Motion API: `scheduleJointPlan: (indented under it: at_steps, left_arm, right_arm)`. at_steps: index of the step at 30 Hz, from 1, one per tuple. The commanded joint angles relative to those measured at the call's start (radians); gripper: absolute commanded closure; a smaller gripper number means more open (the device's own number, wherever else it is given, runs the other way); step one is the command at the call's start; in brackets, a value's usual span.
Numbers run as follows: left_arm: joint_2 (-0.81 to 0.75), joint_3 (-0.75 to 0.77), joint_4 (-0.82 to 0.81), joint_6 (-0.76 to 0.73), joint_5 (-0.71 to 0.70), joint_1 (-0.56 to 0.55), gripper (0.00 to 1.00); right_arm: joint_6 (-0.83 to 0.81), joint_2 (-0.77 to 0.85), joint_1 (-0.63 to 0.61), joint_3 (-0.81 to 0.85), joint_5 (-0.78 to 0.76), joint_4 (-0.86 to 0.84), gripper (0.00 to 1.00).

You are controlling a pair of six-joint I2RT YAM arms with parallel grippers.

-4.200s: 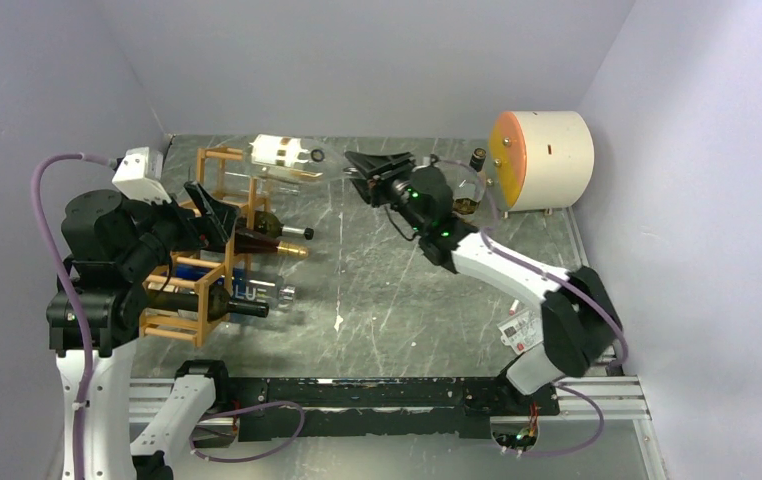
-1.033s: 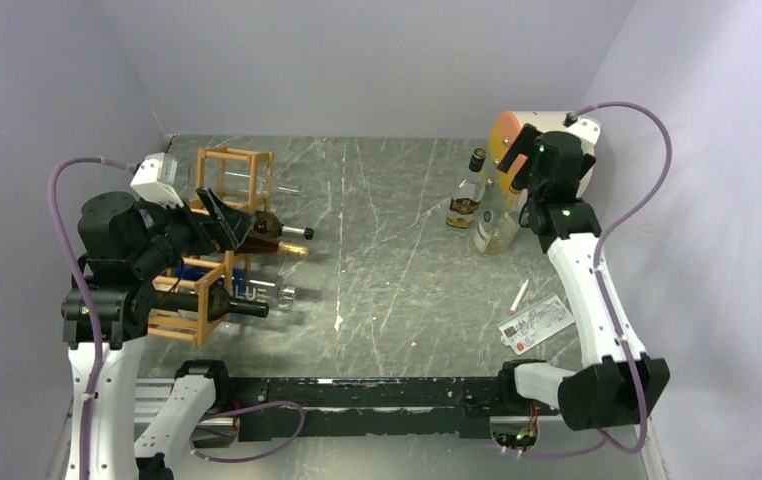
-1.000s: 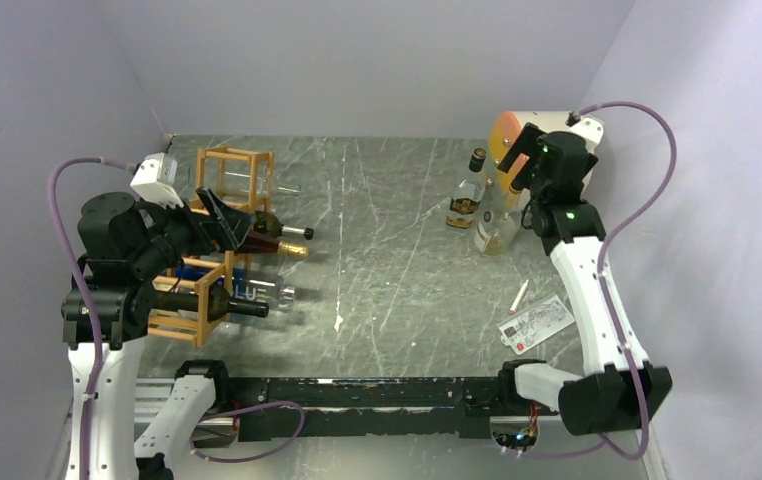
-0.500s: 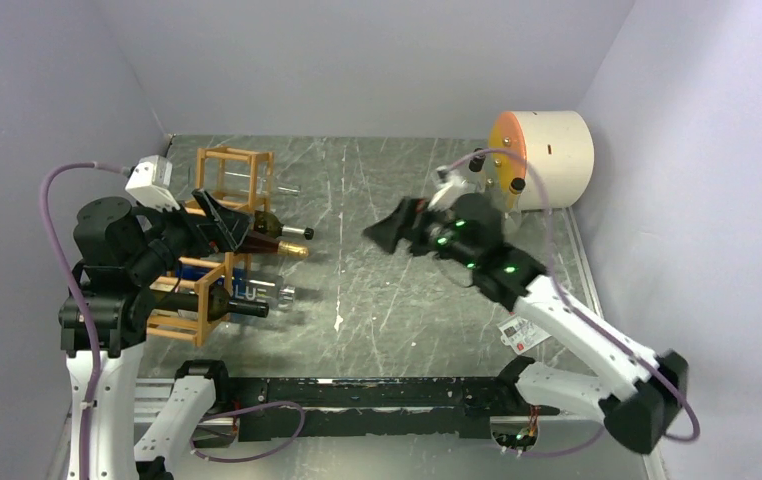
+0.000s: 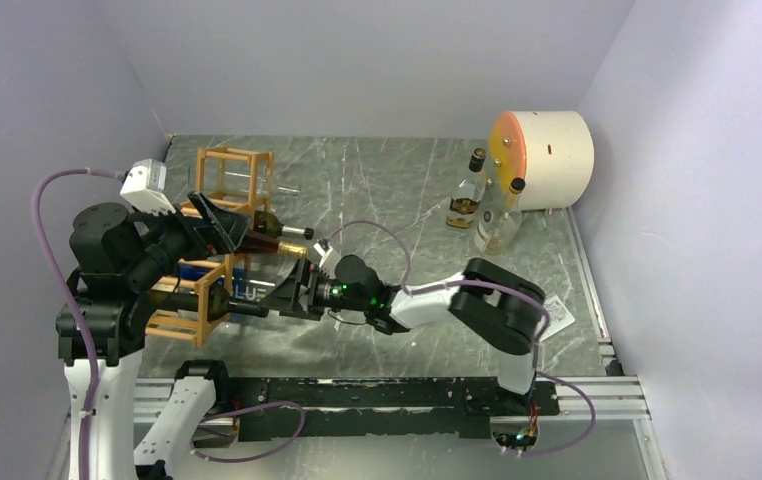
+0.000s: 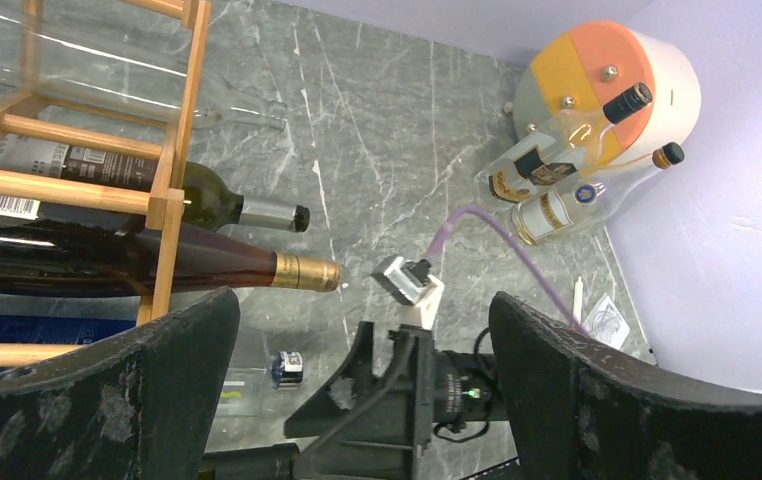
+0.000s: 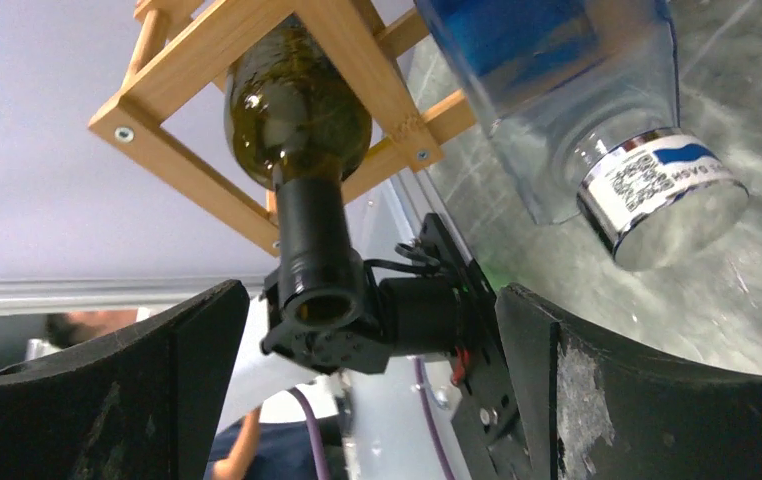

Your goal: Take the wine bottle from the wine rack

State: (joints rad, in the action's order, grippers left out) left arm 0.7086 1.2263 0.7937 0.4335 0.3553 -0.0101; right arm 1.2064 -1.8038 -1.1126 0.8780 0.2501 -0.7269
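Observation:
The wine rack [image 5: 200, 300] of light wooden bars stands at the left and holds several bottles lying down. A dark green wine bottle [image 5: 225, 304] lies in the lowest front cell, its black neck sticking out to the right. My right gripper [image 5: 279, 300] is open, low over the table, its fingertips at that neck's end. In the right wrist view the neck [image 7: 309, 250] points at the gap between the open fingers [image 7: 597, 400], nearer the left finger, untouched. My left gripper [image 5: 225, 225] hangs open above the rack and holds nothing.
Other racked bottles: a gold-foil one [image 5: 287, 250], a black-capped one [image 5: 285, 231], a blue-tinted clear one [image 5: 257, 291] beside the green bottle. A cream drum with an orange face [image 5: 545, 150] and two standing bottles [image 5: 467, 195] are at the back right.
My right arm has swung from the drum at the back right, across the table and down to the front of the rack. The left arm has barely moved.

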Motion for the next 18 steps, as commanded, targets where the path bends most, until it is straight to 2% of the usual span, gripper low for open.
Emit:
scheduleJointPlan:
  at_steps: [1, 9, 15, 18]
  left_arm:
    - [-0.011, 0.025, -0.006, -0.007, -0.02, 0.01, 0.02]
    - [-0.009, 0.028, 0.006, -0.03, -0.026, 0.01, 0.02]
    - [-0.005, 0.045, 0.027, -0.041, -0.025, 0.01, 0.02]
    - [-0.017, 0.043, 0.022, -0.04, -0.041, 0.01, 0.02]
  right_arm:
    - [0.214, -0.12, -0.005, 0.032, 0.045, -0.417, 0.01]
    - [0.251, -0.263, -0.043, 0.154, 0.077, -0.438, 0.05]
    - [0.303, -0.332, -0.048, 0.206, 0.079, -0.486, 0.23]
    - [0.297, -0.34, -0.059, 0.228, 0.073, -0.457, 0.3]
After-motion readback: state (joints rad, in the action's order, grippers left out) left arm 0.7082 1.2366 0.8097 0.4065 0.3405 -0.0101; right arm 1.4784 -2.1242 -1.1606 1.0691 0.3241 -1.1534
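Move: The wine bottle with the black neck lies in the near end of the rack, its middle about 18 cm left of the right hand, 1 cm back and 2 cm higher; its neck begins much nearer, centred some 6 cm to the left. The blue-labelled bottle lies about 14 cm left, 4 cm ahead and 4 cm lower; the gold-foil bottle some 11 cm left and 12 cm ahead. From the left hand the wine bottle is roughly 11 cm left, 8 cm back and 19 cm below. One inner finger face of the right gripper comes up against the wine bottle's black neck as the open fingers slide along both sides of it. The hand reaches about 6 cm left towards the rack, dips slightly, then rises to finish some 2 cm higher, tilting the fingertips up about 20 degrees; late on, the fingers begin closing, to roughly three-quarters open. ##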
